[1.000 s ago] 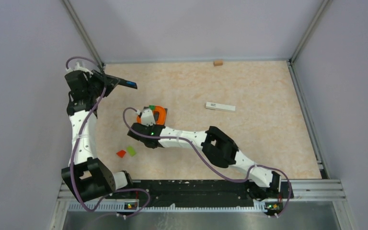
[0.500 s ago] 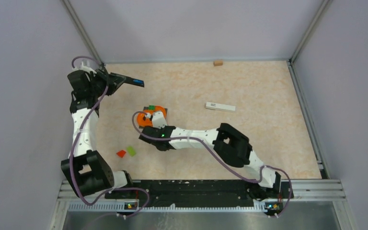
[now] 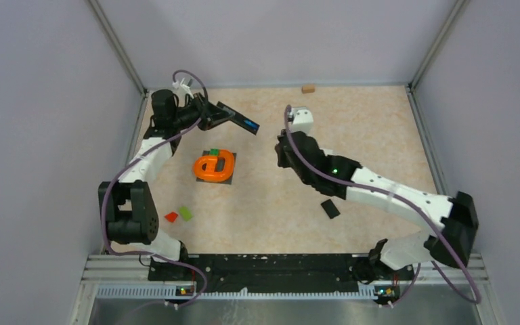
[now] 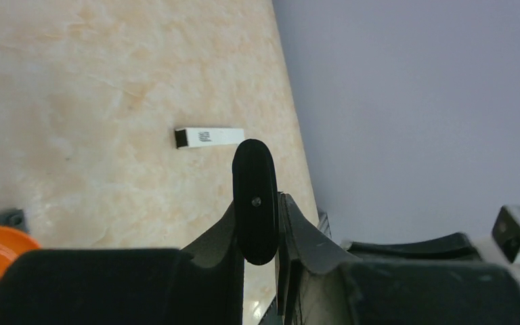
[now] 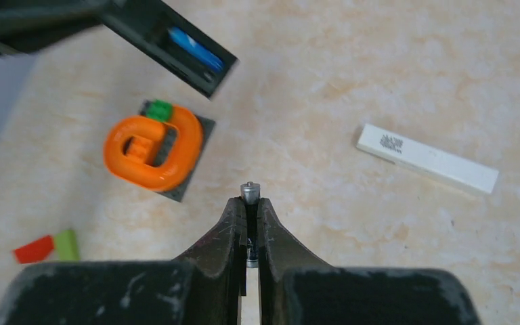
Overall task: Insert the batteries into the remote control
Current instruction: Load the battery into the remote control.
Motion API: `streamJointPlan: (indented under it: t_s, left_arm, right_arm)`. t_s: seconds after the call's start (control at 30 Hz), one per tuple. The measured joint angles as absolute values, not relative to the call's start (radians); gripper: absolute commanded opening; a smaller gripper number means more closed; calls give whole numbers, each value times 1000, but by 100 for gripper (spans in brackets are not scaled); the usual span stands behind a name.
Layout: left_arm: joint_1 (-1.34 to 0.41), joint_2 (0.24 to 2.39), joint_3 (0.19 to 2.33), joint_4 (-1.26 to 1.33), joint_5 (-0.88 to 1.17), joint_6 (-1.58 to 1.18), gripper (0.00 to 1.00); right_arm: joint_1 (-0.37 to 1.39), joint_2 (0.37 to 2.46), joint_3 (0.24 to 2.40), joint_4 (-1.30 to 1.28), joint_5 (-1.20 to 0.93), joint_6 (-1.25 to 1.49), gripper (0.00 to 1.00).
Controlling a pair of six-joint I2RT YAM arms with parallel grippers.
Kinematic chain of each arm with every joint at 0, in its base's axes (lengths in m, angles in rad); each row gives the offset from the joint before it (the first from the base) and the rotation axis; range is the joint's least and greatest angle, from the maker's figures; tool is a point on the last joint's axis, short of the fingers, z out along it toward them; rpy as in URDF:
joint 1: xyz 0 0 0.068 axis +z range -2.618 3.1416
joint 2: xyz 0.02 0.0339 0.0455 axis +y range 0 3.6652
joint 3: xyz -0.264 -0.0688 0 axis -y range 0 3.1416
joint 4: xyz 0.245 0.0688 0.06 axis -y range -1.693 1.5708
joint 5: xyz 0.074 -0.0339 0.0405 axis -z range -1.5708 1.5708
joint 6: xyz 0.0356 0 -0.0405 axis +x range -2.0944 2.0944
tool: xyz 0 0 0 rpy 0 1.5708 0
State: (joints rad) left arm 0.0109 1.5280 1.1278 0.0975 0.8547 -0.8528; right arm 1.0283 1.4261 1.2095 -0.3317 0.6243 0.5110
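My left gripper (image 3: 206, 116) (image 4: 258, 203) is shut on one end of the black remote control (image 3: 233, 118) (image 4: 254, 196) and holds it above the table's back left. Its open compartment faces up, with a blue battery (image 3: 249, 124) (image 5: 191, 46) lying in it. Just right of the remote's free end, my right gripper (image 3: 286, 157) (image 5: 251, 202) is in the air, shut on a thin silvery battery (image 5: 249, 191). That battery's tip sticks out past the fingertips.
An orange ring on a dark plate (image 3: 214, 166) (image 5: 154, 150) lies below the remote. Red (image 3: 171, 217) and green (image 3: 186, 212) blocks sit front left. There is a small black flat piece (image 3: 330, 208), a white bar (image 5: 426, 159) (image 4: 210, 137), and a wooden block (image 3: 307, 88) at the back wall.
My right gripper closed at the orange ring, then rose and swung right and back with a battery. My left arm swung the remote right toward the middle. The black flat piece now shows.
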Motion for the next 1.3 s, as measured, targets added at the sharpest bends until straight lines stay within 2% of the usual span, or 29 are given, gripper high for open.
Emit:
streamJointPlan:
  t_s: [0.17,0.3,0.5,0.7,0.87,1.3]
  left_arm:
    - [-71,1560,1128,264,980,-964,0]
    - [-128,1559,1060,552,1073,-1159,0]
    - [-181,1560,908,928,1172,-1477,0]
    - [-200,1563,867,1192,1221,-1674,0]
    - [-213,1563,864,1283,1243,-1722,0]
    - [-223,1565,852,1301,1246,-1734,0]
  right_arm:
    - [959,1236,1182,-197,497,428,0]
    - [943,1159,1168,-102,403,346,0]
    - [943,1134,1132,-35,267,253,0]
    - [943,1139,1110,-26,127,181,0]
    - [943,1140,1076,-22,79,152,0]
    - [943,1146,1060,-15,20,122,0]
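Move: The right hand pinches a loose battery; the remote it is meant for, gripped by the left hand with a blue battery already in its bay, lies about 11 cm ahead of it, 12 cm to its left and 3 cm higher. Down on the table, some 21 cm below the right hand, the white box is 12 cm ahead and 9 cm right, the orange holder 7 cm ahead and 18 cm left. From the left hand the loose battery is roughly 12 cm back, 15 cm right and 3 cm lower. Both grips hold on as the hands converge: the left brings the remote back about 14 cm, rightward and somewhat up, swinging clockwise and rolling its left side down. The right lifts its battery some 13 cm, then sinks slightly while easing back, its fingers tipping up towards level and swinging about 35 degrees counter-clockwise towards the remote's bay end; both slow almost to rest. ##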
